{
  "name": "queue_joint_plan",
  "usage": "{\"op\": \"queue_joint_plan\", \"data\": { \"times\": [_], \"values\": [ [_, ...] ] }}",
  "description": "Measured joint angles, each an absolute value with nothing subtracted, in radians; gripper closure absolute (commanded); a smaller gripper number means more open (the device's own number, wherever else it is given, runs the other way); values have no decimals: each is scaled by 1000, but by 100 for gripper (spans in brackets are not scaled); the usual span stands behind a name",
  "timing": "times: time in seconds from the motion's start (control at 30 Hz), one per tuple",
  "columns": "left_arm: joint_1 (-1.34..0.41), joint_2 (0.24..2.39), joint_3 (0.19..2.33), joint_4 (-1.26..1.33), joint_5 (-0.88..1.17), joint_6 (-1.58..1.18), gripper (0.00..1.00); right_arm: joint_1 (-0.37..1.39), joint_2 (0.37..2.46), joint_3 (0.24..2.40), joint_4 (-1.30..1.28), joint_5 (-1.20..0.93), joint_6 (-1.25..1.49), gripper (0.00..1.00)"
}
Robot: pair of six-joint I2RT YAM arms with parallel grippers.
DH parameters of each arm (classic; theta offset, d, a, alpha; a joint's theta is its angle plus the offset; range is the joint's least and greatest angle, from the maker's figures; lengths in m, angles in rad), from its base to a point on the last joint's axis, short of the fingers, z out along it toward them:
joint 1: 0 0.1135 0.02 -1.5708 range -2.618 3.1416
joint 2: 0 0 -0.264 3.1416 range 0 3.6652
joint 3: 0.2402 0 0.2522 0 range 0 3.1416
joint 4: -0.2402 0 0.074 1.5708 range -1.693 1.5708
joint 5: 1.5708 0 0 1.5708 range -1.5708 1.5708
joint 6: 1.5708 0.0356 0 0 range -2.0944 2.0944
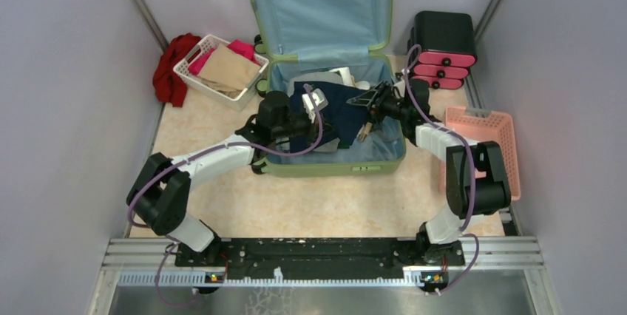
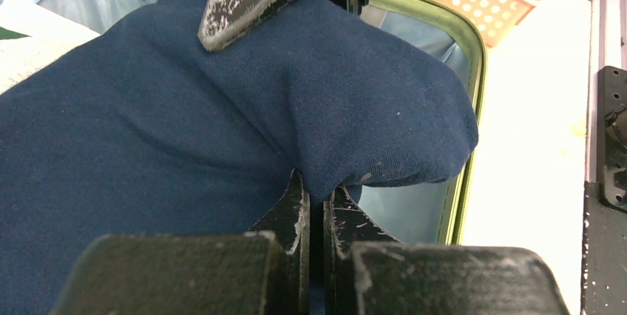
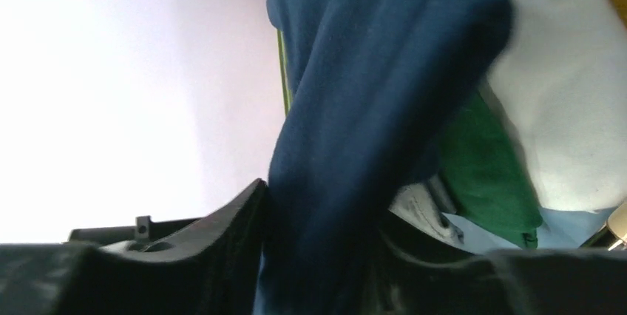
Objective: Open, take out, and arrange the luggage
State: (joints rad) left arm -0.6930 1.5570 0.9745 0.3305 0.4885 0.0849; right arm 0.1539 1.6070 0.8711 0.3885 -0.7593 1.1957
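The light-green luggage [image 1: 333, 166] lies open on the floor, its blue-lined lid [image 1: 325, 4] standing up at the back. A navy cloth [image 1: 336, 112] is held up over the open half. My left gripper [image 1: 314, 100] is shut on the cloth's left part; in the left wrist view the cloth [image 2: 222, 123] is pinched between the gripper's [image 2: 318, 197] black fingers. My right gripper [image 1: 367, 100] is closing on the cloth's right edge; in the right wrist view the cloth [image 3: 370, 108] runs between its fingers. White and green items [image 3: 488, 174] lie in the case beneath.
A white basket [image 1: 218, 71] with tan and pink cloth sits at back left beside a red cloth [image 1: 168, 71]. A black-and-pink drawer box [image 1: 442, 45] stands at back right. A pink plastic basket [image 1: 484, 145] sits right of the luggage. Grey walls close both sides.
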Motion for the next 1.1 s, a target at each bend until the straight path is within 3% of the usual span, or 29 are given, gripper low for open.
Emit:
{"op": "queue_joint_plan", "data": {
  "times": [0.1,0.13,0.3,0.5,0.63,1.1],
  "values": [
    [-693,1555,971,329,488,94,100,147,1583,871,389,-749,1175,100],
    [-693,1555,971,329,488,96,94,147,1575,871,389,-747,1174,100],
    [-693,1554,971,319,509,105,38,147,1541,871,362,-733,1108,100],
    [-693,1481,928,284,535,90,11,139,1492,899,194,-695,898,100],
    [-693,1327,883,222,524,78,1,105,1453,945,54,-673,727,100],
    [-691,851,753,-62,282,189,1,-77,1291,1148,-457,-576,123,100]
  ]
}}
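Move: The navy garment, still pinched by the shut left hand, has its middle about 9 cm to the left of the half-open right hand, 2 cm back and 4 cm lower, with its near edge already between the right fingers. The grey garment lies some 14 cm left, 1 cm back and 7 cm below, and the wooden brushes 7 cm back, 1 cm right and 8 cm below. From the left hand, the navy garment's middle is about 4 cm ahead, straight in line and 3 cm below. The right fingers shut on the navy garment's edge during a small lift, and while the hand rolls some 50 degrees about the line of its fingers it carries the cloth about 14 cm to the right, rising about 5 cm, off the grey garment and towards the suitcase's right rim. Once the right has its grip, the left hand opens wide, lets go of the garment and backs away about 12 cm to the left and 8 cm back, first rising over the suitcase, then dipping a little near its front left corner. ##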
